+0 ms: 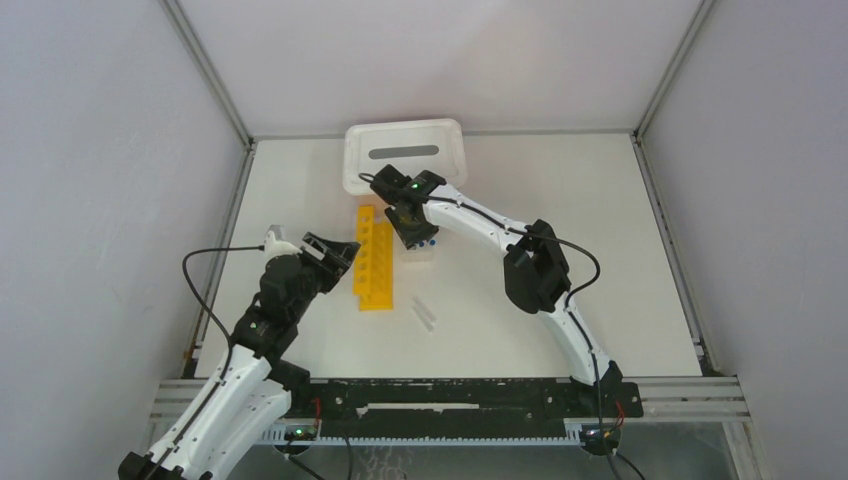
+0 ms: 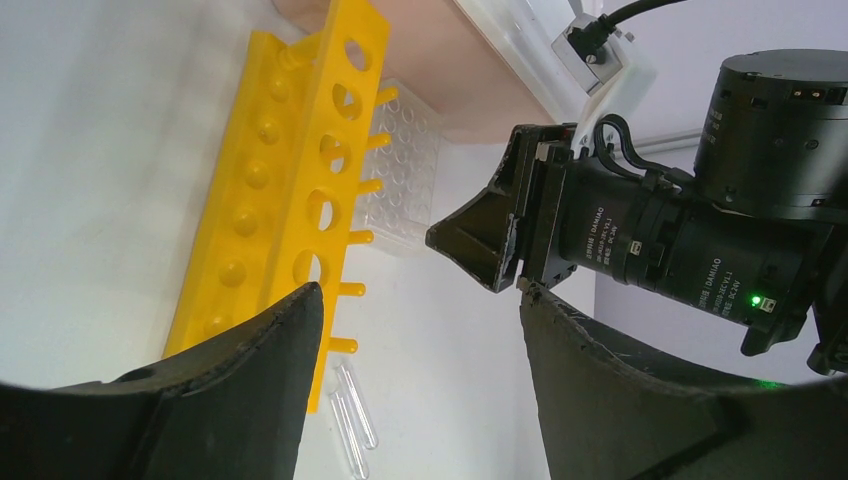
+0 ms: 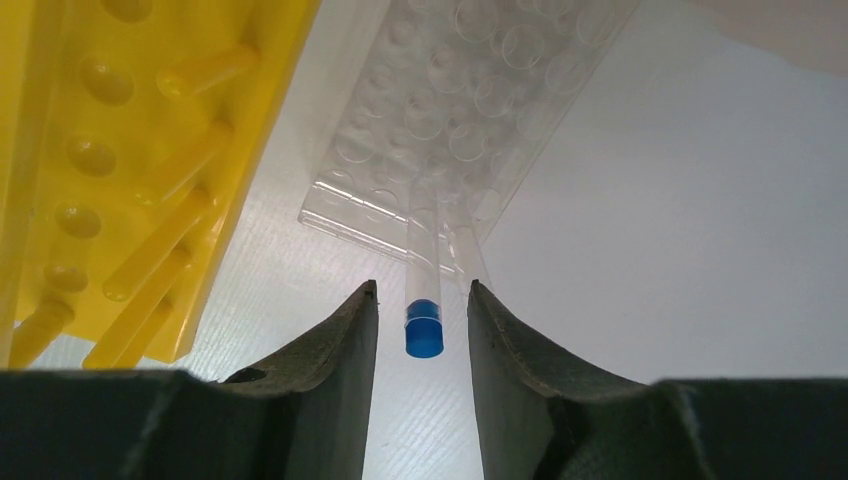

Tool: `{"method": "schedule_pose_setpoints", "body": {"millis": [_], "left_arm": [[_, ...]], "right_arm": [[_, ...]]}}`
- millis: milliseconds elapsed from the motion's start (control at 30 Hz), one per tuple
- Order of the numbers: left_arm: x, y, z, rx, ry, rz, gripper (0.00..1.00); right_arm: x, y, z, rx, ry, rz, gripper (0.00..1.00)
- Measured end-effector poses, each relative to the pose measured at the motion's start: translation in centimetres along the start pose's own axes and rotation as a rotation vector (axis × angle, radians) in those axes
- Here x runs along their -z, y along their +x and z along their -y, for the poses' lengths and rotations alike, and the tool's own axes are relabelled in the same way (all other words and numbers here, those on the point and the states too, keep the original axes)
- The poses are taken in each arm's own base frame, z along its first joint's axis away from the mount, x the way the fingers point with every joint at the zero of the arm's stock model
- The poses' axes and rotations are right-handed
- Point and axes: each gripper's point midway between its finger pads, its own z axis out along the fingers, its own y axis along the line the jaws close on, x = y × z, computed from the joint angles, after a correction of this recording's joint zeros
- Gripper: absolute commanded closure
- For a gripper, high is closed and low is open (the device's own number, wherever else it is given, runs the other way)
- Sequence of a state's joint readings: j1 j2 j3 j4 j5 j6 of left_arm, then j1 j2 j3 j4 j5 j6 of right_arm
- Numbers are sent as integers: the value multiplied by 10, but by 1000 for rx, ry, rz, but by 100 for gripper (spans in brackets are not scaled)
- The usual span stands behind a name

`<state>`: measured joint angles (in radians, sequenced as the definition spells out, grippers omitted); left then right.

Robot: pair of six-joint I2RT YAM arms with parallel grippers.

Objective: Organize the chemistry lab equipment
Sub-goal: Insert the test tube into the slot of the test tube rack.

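Note:
The long yellow rack [image 1: 375, 258] lies on the table with the clear gridded rack [image 1: 422, 256] at its right side. My right gripper [image 1: 412, 236] hangs over the clear rack. In the right wrist view a blue-capped tube [image 3: 424, 328] stands in the clear rack [image 3: 470, 120], and my right gripper [image 3: 420, 290] is open around its cap with a gap on each side. My left gripper [image 1: 343, 253] is open and empty just left of the yellow rack [image 2: 290, 190]. Two clear uncapped tubes [image 1: 424, 314] lie on the table near the yellow rack's near end [image 2: 352, 415].
The pink bin with its white slotted lid [image 1: 405, 155] stands at the back, just behind both racks. The right arm's wrist [image 2: 700, 230] is to the right of my left gripper [image 2: 420, 300]. Grey walls close the table in on the left, the right and the back.

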<state>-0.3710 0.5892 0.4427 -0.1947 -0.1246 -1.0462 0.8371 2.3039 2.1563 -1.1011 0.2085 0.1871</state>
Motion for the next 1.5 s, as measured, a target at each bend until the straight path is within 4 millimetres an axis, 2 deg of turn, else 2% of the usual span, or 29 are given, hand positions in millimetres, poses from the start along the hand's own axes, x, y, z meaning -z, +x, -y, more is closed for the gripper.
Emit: {"method": "schedule_pose_setpoints", "body": {"millis": [400, 533, 667, 833, 900, 967, 1067, 1167, 1333, 1433, 1500], "left_arm": [[0, -1, 1, 1, 6, 3, 23], [0, -1, 1, 0, 4, 4, 23], [1, -1, -1, -11, -2, 7, 14], [7, -7, -1, -22, 3, 35, 8], [11, -10, 3, -21, 22, 49, 1], [15, -13, 6, -20, 42, 62, 0], [21, -18, 13, -20, 76, 81, 0], [23, -19, 17, -17, 101, 92, 0], [21, -9, 8, -15, 114, 71, 0], [21, -5, 5, -17, 118, 54, 1], [22, -5, 6, -18, 124, 54, 7]], "right_arm": [[0, -6, 4, 4, 31, 28, 54], [9, -14, 6, 3, 50, 70, 54], [40, -28, 11, -13, 65, 164, 53], [100, -26, 20, -35, 65, 325, 52], [122, -11, 21, -36, 48, 381, 52], [134, 4, 19, -35, 27, 422, 52], [134, 32, 12, -21, -1, 454, 52], [115, 64, 0, -2, -27, 446, 51], [72, 121, -16, 19, -61, 436, 51], [55, 141, -17, -1, -74, 462, 51], [46, 147, -17, -26, -86, 491, 51]]}}
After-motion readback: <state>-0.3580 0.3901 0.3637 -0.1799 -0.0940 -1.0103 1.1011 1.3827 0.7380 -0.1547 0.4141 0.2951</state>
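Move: The two loose test tubes lie about 14 cm back from the right hand, 1 cm to its right and some 7 cm below. Its already parted fingers straddle a blue-capped tube, with another capped tube 2 cm to the right. The clear rack's middle is 2 cm ahead, 1 cm left; the yellow rack's is 9 cm left, 3 cm back. From the left hand the loose test tubes lie about 16 cm right, 4 cm back, 16 cm below. The right hand rises 12 cm, swings 14 cm back and right, then sinks beside the loose test tubes. ##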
